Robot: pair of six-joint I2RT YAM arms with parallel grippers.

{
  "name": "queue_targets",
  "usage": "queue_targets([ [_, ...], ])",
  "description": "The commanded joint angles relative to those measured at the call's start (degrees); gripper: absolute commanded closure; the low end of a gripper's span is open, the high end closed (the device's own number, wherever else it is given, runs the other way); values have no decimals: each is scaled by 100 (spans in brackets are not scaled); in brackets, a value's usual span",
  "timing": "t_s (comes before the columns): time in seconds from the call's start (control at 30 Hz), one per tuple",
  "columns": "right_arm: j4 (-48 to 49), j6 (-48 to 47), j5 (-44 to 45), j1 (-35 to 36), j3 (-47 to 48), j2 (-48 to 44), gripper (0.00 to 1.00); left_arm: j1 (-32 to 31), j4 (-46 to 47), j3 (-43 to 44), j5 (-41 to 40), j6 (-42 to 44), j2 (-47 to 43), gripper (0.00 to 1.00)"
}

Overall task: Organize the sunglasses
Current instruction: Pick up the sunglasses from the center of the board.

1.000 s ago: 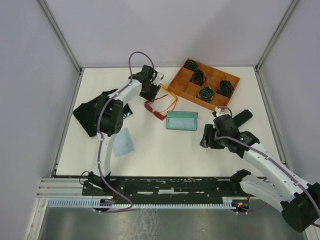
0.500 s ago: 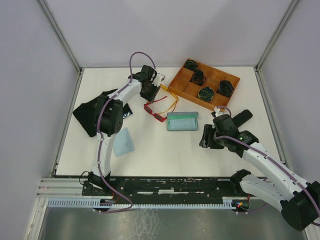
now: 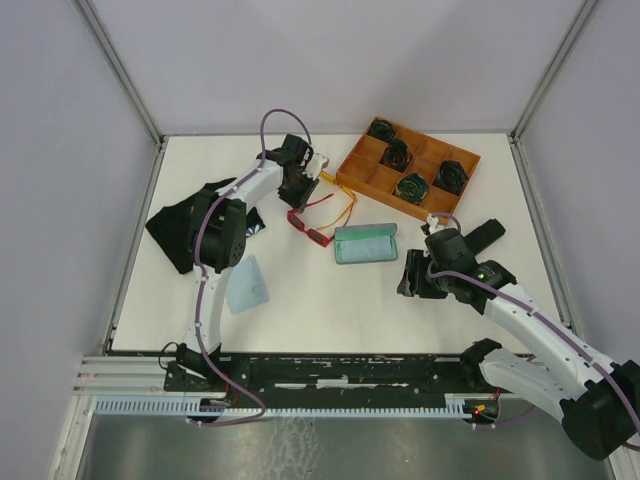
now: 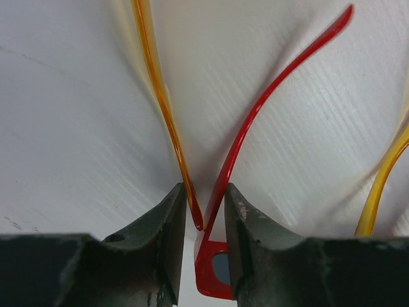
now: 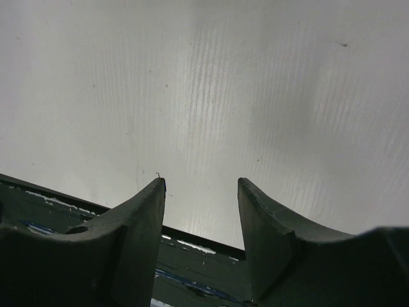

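The red sunglasses (image 3: 310, 228) lie open on the white table, their temples pointing toward the back right. The orange-yellow sunglasses (image 3: 343, 199) lie just beyond them, beside the wooden tray. My left gripper (image 3: 300, 190) reaches down at the temple ends. In the left wrist view its jaws stand narrow, pinching the red temple (image 4: 255, 121) near its hinge, with the tip of an orange temple (image 4: 160, 96) caught between them too. My right gripper (image 3: 412, 275) hovers open over bare table at the right, with nothing between its fingers (image 5: 144, 211).
A teal-green case (image 3: 365, 243) lies shut just right of the red pair. A wooden tray (image 3: 350, 166) with dark rolled items sits at the back right. A black case (image 3: 487, 233) lies by the right arm. A black cloth (image 3: 175, 232) and a light blue cloth (image 3: 246, 284) lie at the left.
The left jaws have narrowed onto the temple ends. The red pair and the teal-green case have shifted slightly. The right arm has barely moved.
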Motion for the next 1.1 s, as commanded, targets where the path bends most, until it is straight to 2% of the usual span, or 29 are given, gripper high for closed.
queue_targets([
  [0.0, 167, -37, -24, -27, 212, -43, 42, -25, -135, 13, 101, 262, -116, 66],
  [0.13, 136, -43, -16, -26, 206, -82, 42, -35, -166, 36, 76, 233, -183, 78],
  [0.27, 116, -44, -7, -29, 202, -115, 42, -36, -217, 33, -9, 242, -413, 82],
  [0.8, 90, -37, -46, -30, 178, -186, 42, -34, -220, -191, -262, 151, -874, 84],
  [1.07, 112, -57, -46, -31, 158, -181, 42, -39, -30, -474, -240, 78, -826, 81],
])
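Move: The left fingers are down around the hinge end of the red sunglasses' near temple, with the orange pair's temple tip just beside it. The middle of the red pair lies about 5 cm right and 3 cm back; that of the orange pair, some 8 cm right and 4 cm ahead. The green case is roughly 16 cm right and 12 cm back, the wooden tray 27 cm right and 12 cm ahead. From the right hand, the red pair lies about 27 cm ahead, 21 cm left and 9 cm down. Close the left fingers until they pinch the red temple and the orange temple together, then lift them about 3.5 cm. Ease back down by some 1 cm while drawing the hand slightly back and left, away from the tray, keeping the grip and the fingers pointing down. ##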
